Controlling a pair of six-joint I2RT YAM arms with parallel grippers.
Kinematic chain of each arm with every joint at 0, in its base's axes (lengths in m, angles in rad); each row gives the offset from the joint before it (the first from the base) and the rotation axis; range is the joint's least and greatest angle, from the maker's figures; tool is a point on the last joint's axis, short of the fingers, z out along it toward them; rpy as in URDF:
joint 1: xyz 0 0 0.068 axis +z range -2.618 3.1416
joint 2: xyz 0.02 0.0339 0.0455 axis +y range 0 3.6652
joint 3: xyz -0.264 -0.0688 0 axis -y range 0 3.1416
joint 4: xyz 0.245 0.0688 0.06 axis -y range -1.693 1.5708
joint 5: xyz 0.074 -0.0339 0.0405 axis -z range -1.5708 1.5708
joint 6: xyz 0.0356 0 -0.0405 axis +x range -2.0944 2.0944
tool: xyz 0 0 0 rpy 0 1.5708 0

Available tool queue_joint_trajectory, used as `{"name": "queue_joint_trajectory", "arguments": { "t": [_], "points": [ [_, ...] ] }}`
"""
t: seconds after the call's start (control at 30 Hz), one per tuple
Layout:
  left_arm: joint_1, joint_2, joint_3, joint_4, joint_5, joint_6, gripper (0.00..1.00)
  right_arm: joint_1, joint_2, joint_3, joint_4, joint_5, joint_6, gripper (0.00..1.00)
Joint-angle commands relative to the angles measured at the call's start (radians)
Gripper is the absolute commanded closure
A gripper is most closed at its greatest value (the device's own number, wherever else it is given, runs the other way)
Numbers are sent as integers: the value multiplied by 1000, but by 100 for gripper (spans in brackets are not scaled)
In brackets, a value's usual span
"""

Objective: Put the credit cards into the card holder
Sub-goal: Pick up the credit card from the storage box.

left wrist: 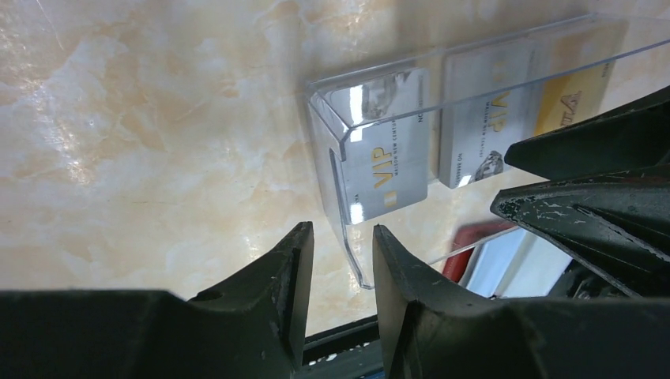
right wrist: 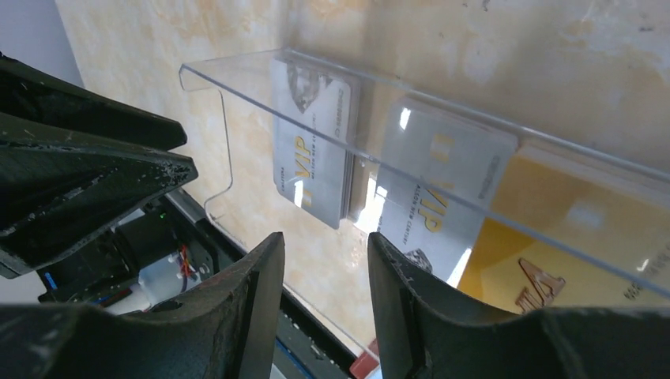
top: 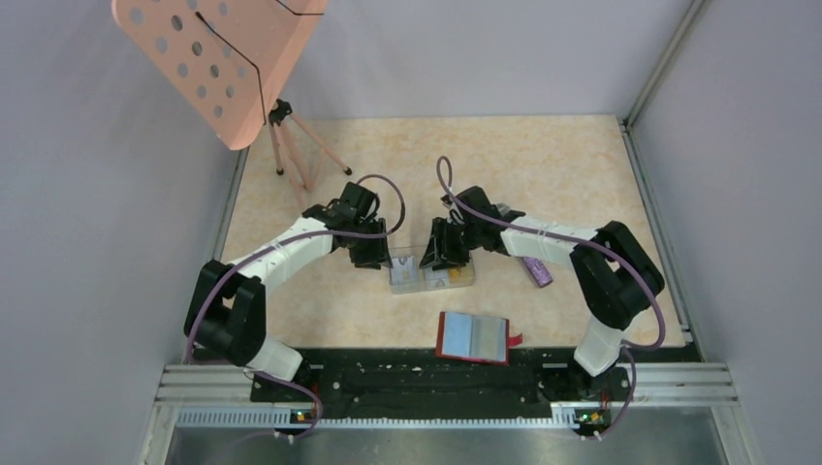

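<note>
A clear acrylic tray is on the marbled table, between my two grippers. Inside it lie the credit cards: a silver VIP card [left wrist: 383, 154], a second pale VIP card [left wrist: 482, 118] and a yellow-orange one [left wrist: 570, 99]. The right wrist view shows the same silver card [right wrist: 312, 150], pale card [right wrist: 442, 185] and yellow one [right wrist: 569, 237]. My left gripper [left wrist: 341, 241] is open at the tray's left end, with the clear corner showing in the gap. My right gripper [right wrist: 324, 249] is open over the tray's near wall, holding nothing.
The red card holder lies open near the front edge, just before the black rail [top: 426, 373]. A purple object [top: 536, 271] sits under the right forearm. A pink perforated board [top: 218, 63] on a tripod stands at the back left.
</note>
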Motion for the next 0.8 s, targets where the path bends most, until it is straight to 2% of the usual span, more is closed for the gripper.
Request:
{"name": "queue_joint_trajectory", "arguments": {
  "t": [0.0, 0.23, 0.4, 0.57, 0.7, 0.77],
  "points": [
    [-3, 37, 17, -2, -22, 36, 61, 22, 53, 19, 99, -40, 30, 58],
    [-10, 82, 12, 25, 4, 34, 61, 73, 154, 118, -13, 59, -8, 61],
    [-20, 108, 9, 31, 8, 36, 63, 101, 208, 141, -9, 65, -2, 65],
    [-27, 121, 0, 41, 17, 39, 75, 114, 240, 156, -10, 65, 0, 79],
    [-31, 122, -5, 45, 19, 39, 84, 118, 230, 162, -9, 64, 3, 100],
    [-32, 124, -6, 46, 20, 39, 85, 118, 221, 169, -6, 53, 3, 100]
  ]
}}
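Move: The right hand hangs open over the middle card stack. The top card of the storage box's left stack lies some 7 cm to its left, 1 cm ahead and 5 cm below; the middle stack is about 1 cm left and level, the yellow stack 5 cm right and 1 cm ahead, both about as low. From the left hand, the box's left end wall is about 1 cm back, 1 cm right and 5 cm down, the left stack 4 cm right and level. The right fingers shut on the right edge of the left stack's top card, near its near corner, after the hand sinks nearly 4 cm and slides about 4 cm left over the gap between stacks. Alongside, the left hand sinks nearly 4 cm and edges 1 cm back, its fingers narrowing around the box's left end wall, tilting only slightly. ##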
